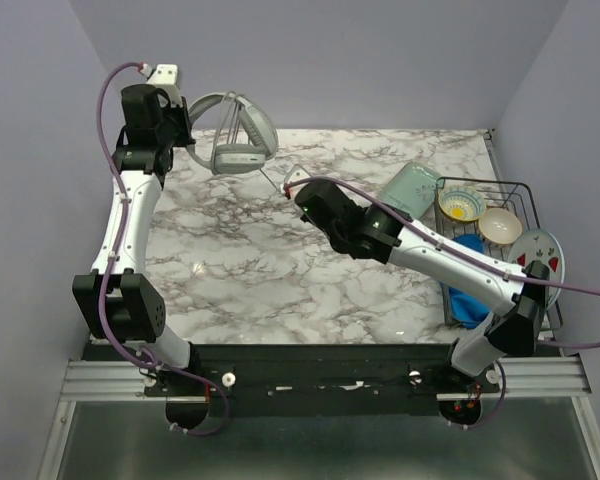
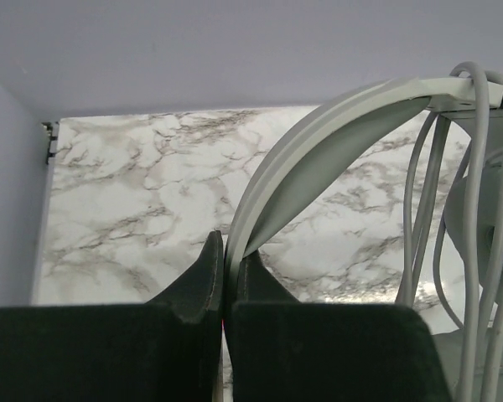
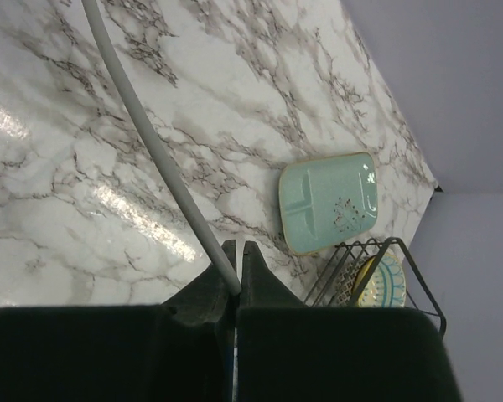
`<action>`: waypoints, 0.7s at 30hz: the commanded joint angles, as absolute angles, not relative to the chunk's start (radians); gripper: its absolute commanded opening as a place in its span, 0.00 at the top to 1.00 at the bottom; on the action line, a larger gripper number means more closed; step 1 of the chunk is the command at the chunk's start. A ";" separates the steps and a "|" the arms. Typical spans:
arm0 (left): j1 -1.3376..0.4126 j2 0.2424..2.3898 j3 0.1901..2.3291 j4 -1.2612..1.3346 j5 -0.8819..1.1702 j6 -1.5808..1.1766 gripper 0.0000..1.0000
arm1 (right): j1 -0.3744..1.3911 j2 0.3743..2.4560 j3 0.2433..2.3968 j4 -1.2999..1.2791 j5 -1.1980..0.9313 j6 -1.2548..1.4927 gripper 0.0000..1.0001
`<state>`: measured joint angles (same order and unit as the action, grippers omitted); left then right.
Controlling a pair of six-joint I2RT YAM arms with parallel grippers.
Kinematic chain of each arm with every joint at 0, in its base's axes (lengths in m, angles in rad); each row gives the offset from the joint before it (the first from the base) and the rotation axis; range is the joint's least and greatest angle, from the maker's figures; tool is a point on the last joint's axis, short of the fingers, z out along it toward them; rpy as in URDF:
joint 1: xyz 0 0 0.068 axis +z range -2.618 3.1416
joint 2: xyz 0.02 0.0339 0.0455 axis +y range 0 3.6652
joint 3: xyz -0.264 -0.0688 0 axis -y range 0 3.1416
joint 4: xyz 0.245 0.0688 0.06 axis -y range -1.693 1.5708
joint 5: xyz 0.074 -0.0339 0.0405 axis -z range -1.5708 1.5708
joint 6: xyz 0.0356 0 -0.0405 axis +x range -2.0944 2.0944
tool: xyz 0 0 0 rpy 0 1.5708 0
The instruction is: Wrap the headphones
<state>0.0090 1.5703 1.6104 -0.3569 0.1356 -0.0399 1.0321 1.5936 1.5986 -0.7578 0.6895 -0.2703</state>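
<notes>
The light grey headphones point(image 1: 235, 135) hang in the air over the far left of the marble table, held by the headband point(image 2: 318, 142). My left gripper point(image 1: 185, 130) is shut on that headband, which runs between its jaws point(image 2: 230, 247). Several turns of the thin grey cable point(image 2: 486, 167) lie over the band next to an earcup point(image 2: 478, 226). From there the cable point(image 1: 270, 178) slants down to my right gripper point(image 1: 295, 185) near the table's middle. In the right wrist view that gripper point(image 3: 239, 249) is shut on the cable point(image 3: 151, 134). The plug is hidden.
A teal sectioned tray point(image 1: 410, 190) lies by a black wire rack point(image 1: 525, 200) at the far right. The rack holds a yellow bowl point(image 1: 461, 205), a cream bowl point(image 1: 500, 226) and a patterned plate point(image 1: 535, 250). A blue cloth point(image 1: 465, 295) lies in it. Purple walls close in left and back.
</notes>
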 commanded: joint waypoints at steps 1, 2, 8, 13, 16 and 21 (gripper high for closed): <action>0.057 1.545 1.663 -0.351 0.336 -0.314 1.00 | 1.035 1.571 1.483 -0.597 0.626 -0.325 0.99; 0.061 1.539 1.660 -0.339 0.359 -0.362 1.00 | 1.035 1.580 1.474 -0.577 0.623 -0.327 0.99; 0.077 1.513 1.626 -0.289 0.416 -0.524 1.00 | 1.101 1.756 1.597 -0.552 0.534 -0.343 0.99; 0.078 1.487 1.579 -0.250 0.341 -0.584 1.00 | 1.181 1.876 1.744 -0.554 0.543 -0.397 0.99; 0.066 1.488 1.545 -0.235 0.217 -0.496 1.00 | 1.245 1.917 1.844 -0.572 0.557 -0.445 0.99; 0.003 1.471 1.408 -0.118 -0.021 -0.258 1.00 | 1.333 1.927 2.006 -0.624 0.603 -0.531 0.99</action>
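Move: The right hand grips the cable; the headphones it is wrapping hang about 12 cm ahead of it, 9 cm to its left and 5 cm above, their near ear cup some 7 cm ahead and 9 cm left. The green tray lies about 32 cm right, 8 cm ahead and 25 cm below. The left hand holds the headband, the headphones' middle about 9 cm to its right and 1 cm ahead. Right hand dips, then carries the pinched cable some 18 cm left past the headphones' near side; left rolls headband about 25 degrees. ##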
